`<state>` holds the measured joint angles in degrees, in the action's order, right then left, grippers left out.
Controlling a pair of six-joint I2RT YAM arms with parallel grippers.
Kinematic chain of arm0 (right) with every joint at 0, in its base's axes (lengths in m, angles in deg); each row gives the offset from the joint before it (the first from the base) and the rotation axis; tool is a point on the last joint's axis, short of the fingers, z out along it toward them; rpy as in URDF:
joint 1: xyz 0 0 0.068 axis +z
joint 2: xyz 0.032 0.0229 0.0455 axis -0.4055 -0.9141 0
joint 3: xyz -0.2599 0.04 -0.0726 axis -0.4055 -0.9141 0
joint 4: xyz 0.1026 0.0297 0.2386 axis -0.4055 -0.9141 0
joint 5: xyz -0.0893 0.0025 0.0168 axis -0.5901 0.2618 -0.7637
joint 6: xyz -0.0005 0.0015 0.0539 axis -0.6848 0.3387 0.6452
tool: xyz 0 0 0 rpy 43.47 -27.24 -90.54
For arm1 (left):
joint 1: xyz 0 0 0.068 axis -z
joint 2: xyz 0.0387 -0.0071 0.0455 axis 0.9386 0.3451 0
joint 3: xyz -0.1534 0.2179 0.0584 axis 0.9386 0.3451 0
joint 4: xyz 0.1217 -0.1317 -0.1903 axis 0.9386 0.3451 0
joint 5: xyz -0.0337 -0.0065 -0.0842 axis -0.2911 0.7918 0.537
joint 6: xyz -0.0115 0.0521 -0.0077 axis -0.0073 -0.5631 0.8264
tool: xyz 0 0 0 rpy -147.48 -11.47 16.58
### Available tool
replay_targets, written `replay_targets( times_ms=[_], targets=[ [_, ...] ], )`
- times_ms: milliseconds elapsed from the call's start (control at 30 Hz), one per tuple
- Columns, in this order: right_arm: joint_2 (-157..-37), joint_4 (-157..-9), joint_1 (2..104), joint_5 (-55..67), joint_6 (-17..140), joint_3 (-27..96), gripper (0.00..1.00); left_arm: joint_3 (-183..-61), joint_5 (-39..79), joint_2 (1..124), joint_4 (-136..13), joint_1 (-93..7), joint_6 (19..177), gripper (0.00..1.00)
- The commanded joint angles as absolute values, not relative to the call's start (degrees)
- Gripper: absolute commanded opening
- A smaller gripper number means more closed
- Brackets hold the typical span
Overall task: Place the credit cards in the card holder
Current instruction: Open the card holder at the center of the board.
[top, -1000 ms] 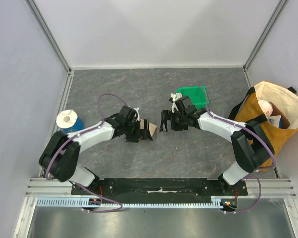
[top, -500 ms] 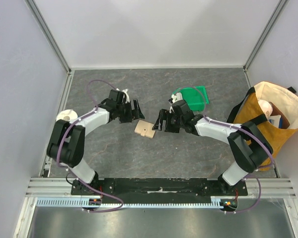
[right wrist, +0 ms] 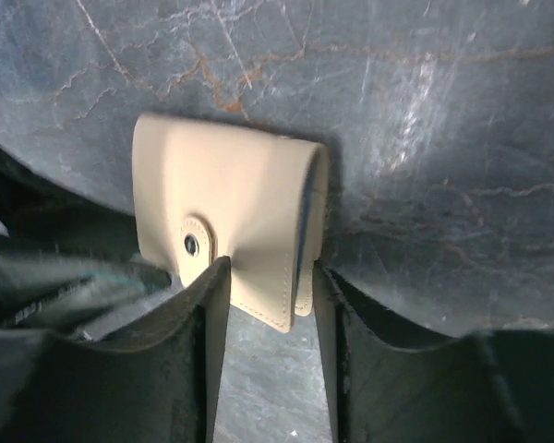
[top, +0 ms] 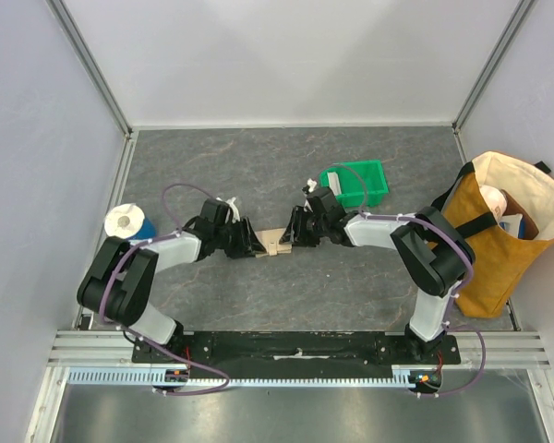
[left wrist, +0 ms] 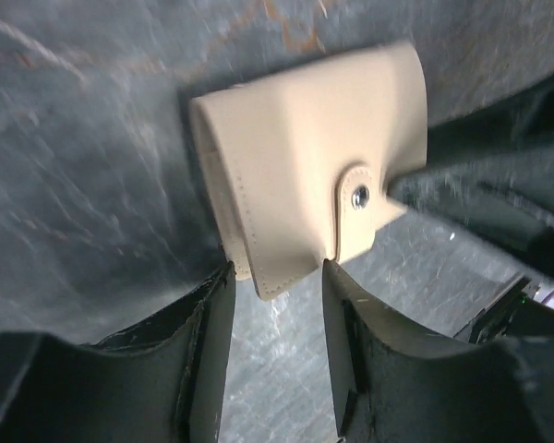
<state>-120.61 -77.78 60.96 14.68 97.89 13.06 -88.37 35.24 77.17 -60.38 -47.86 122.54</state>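
The tan card holder (top: 275,242) lies folded and snapped on the grey table between both arms. My left gripper (top: 256,247) is at its left end, not yet gripping it. In the left wrist view the fingertips stand apart at the card holder's near edge, so the left gripper (left wrist: 277,269) is still part open. My right gripper (top: 292,237) is closing at the opposite end. In the right wrist view the right gripper's fingers are still apart at the card holder's edge beside the snap. A thin bluish edge shows inside the fold; I cannot tell whether it is a card. No other credit cards are in view.
A green plastic bin (top: 355,180) stands just behind the right arm. At the right wall leans a tan tote bag (top: 499,231) with items inside. A blue and white roll (top: 126,222) sits at the left wall.
Both arms came inward and down onto the card holder from either side. Both pairs of jaws went from wide open to part open at its ends.
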Motion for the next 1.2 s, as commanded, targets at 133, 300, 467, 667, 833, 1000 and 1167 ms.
replay_targets(
  times_ms=[133,300,467,667,833,1000,1167],
  targets=[
    [-122.58,-84.4,61.28,13.2,84.81,20.25,0.24,-80.37,31.83,67.38,-62.38,-41.25,131.33,0.56],
    [-124.6,-86.42,61.01,19.61,76.9,21.92,0.07,-85.01,24.1,61.84,-50.62,-41.34,125.9,0.7],
    [-125.04,-89.41,61.01,20.32,70.31,22.45,0.0,-91.52,17.06,61.83,-43.74,-43.08,120.09,0.85],
    [-118.03,-83.19,60.92,22.07,61.52,16.14,0.0,-95.57,38.17,69.47,-53.82,-52.05,113.06,0.91],
    [-112.48,-72.91,61.01,22.52,61.76,10.25,0.0,-96.8,56.05,78.78,-62.26,-55.49,112.79,0.93],
    [-108.26,-66.39,61.01,24.27,62.82,5.23,0.0,-94.6,65.21,84.68,-71.24,-55.4,116.29,0.93],
    [-106.68,-65.42,61.1,25.33,62.12,3.56,0.0,-92.14,69.94,87.66,-78.18,-55.31,119.29,0.93]
  ],
)
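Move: The card holder lies between the hands, its middle about 4 cm to the right and 1 cm ahead of the left hand, and about 4 cm to the left of the right hand and level with it. It sits perhaps 1 cm below both hands, with one end reaching between each pair of half-open fingers. The green tray is roughly 14 cm ahead and 17 cm to the right of the right hand, and the white card in it 14 cm ahead and 12 cm to the right. The right hand stays by the card holder's right end and shuts its half-open fingers fully, pinching one layer at the edge, then swings counter-clockwise and tips its fingertips up nearly 30 degrees each, rising about 4 cm and easing back 2 cm with it. The left hand draws back some 5 cm from its end, opens wide while sweeping about 9 cm forward and up, then sinks a little with its wrist turning clockwise, to hover open by the card holder's far left side. ##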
